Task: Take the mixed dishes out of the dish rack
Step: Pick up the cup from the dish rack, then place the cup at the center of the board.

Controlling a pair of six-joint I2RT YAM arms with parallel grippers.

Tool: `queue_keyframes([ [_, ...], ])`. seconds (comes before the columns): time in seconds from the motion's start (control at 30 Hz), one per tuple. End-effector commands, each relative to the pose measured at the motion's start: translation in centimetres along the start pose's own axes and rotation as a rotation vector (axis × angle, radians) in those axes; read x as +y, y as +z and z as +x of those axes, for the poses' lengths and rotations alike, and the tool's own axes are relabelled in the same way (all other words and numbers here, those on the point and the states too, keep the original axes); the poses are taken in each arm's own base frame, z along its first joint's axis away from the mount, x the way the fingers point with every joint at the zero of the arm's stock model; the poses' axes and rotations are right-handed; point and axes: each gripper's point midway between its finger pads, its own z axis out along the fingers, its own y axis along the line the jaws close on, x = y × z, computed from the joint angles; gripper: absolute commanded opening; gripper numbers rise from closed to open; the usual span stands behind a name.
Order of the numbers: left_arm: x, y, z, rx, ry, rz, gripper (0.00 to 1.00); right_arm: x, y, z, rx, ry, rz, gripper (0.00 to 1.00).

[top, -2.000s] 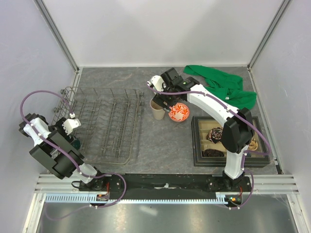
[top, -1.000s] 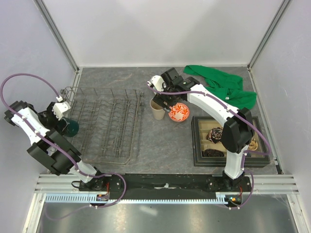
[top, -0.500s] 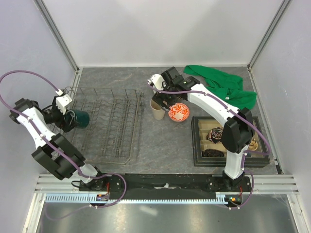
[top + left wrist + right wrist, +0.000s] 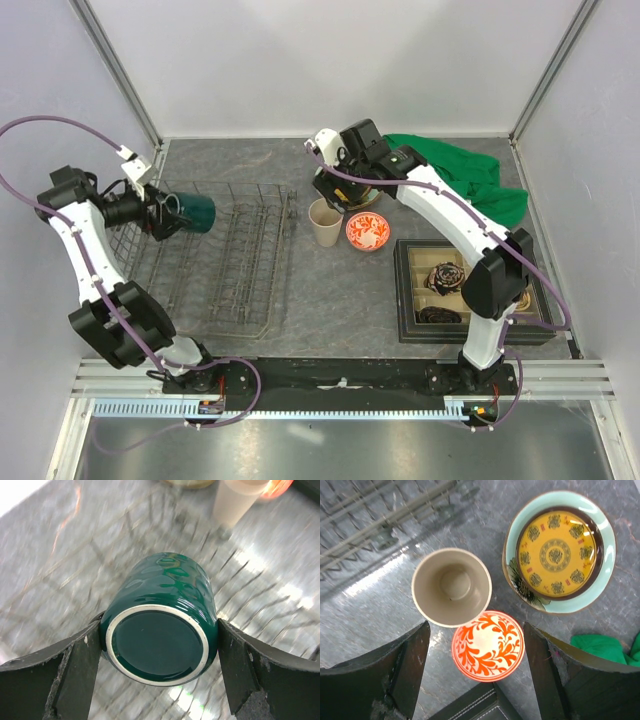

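My left gripper (image 4: 166, 215) is shut on the dark green mug (image 4: 196, 212), holding it on its side in the air over the far left of the dish rack (image 4: 225, 270). In the left wrist view the mug's base (image 4: 159, 647) faces the camera, pinched between both fingers (image 4: 80, 665). The rack holds no dishes. My right gripper (image 4: 476, 630) hangs open in the air behind the red-and-white bowl (image 4: 488, 645). The beige cup (image 4: 451, 586) stands upright beside the bowl. The yellow-gold plate (image 4: 555, 545) lies on the pale green plate (image 4: 600, 575).
A black compartmented tray (image 4: 470, 290) with dark items sits at the right front. A green cloth (image 4: 460, 175) lies at the back right. Enclosure walls stand close on the left, right and back. The rack's right edge (image 4: 285, 230) is near the cup (image 4: 323, 222).
The left arm has lifted the green mug from beside the rack's left edge and swung it up and right over the rack. The right gripper has risen and drawn back from the bowl.
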Motion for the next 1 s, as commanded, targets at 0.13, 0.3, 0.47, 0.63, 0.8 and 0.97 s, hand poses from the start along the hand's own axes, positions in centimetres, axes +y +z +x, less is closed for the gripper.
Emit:
queue_keyframes([
  [0.13, -5.9, 0.2, -8.0, -0.259, -0.295, 0.195, 0.02, 0.0, -4.5, -6.4, -0.252, 0.076, -0.06, 0.83],
  [0.3, -6.4, 0.5, -9.6, -0.31, -0.345, 0.249, 0.02, 0.7, -5.8, -8.6, -0.356, 0.113, -0.17, 0.83],
  [0.47, -6.7, 0.5, -11.8, -0.386, -0.405, 0.333, 0.01, 1.2, -6.7, -10.7, -0.47, 0.194, -0.302, 0.83],
  [0.63, -7.3, 0.8, -13.0, -0.409, -0.444, 0.416, 0.01, 1.9, -7.4, -12.3, -0.551, 0.225, -0.425, 0.82],
  [0.8, -7.2, 0.7, -14.0, -0.443, -0.469, 0.472, 0.01, 3.0, -8.1, -13.3, -0.623, 0.22, -0.511, 0.81],
  [0.97, -6.9, 0.6, -14.7, -0.455, -0.47, 0.488, 0.01, 3.8, -8.8, -13.9, -0.661, 0.223, -0.572, 0.8],
])
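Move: The left hand already holds the green cup by its base end, mouth outward; the right gripper it is taken to is about 34 cm to its right, 8 cm farther out and 4 cm lower. The dish rack's middle is almost straight below that hand, some 20 cm down. From the right hand, the green cup lies about 31 cm left, 5 cm back and 2 cm up. Under the right hand, 17 to 20 cm down, are the cream cup (3 cm left, 2 cm ahead), the red bowl (7 cm right, 1 cm back) and the stacked plates (14 cm ahead, 4 cm right). Keeping its grip, the left hand carries the green cup about 8 cm to the right and 6 cm up above the rack towards the right gripper, rolling some 30 degrees so its fingers and the cup come closer to level. The right hand, empty and open, rises about 11 cm clear of the cream cup and shifts 6 cm left, swinging its fingers up some 40 degrees from slanting down until they point nearly level at the cup's mouth, still without touching it. ##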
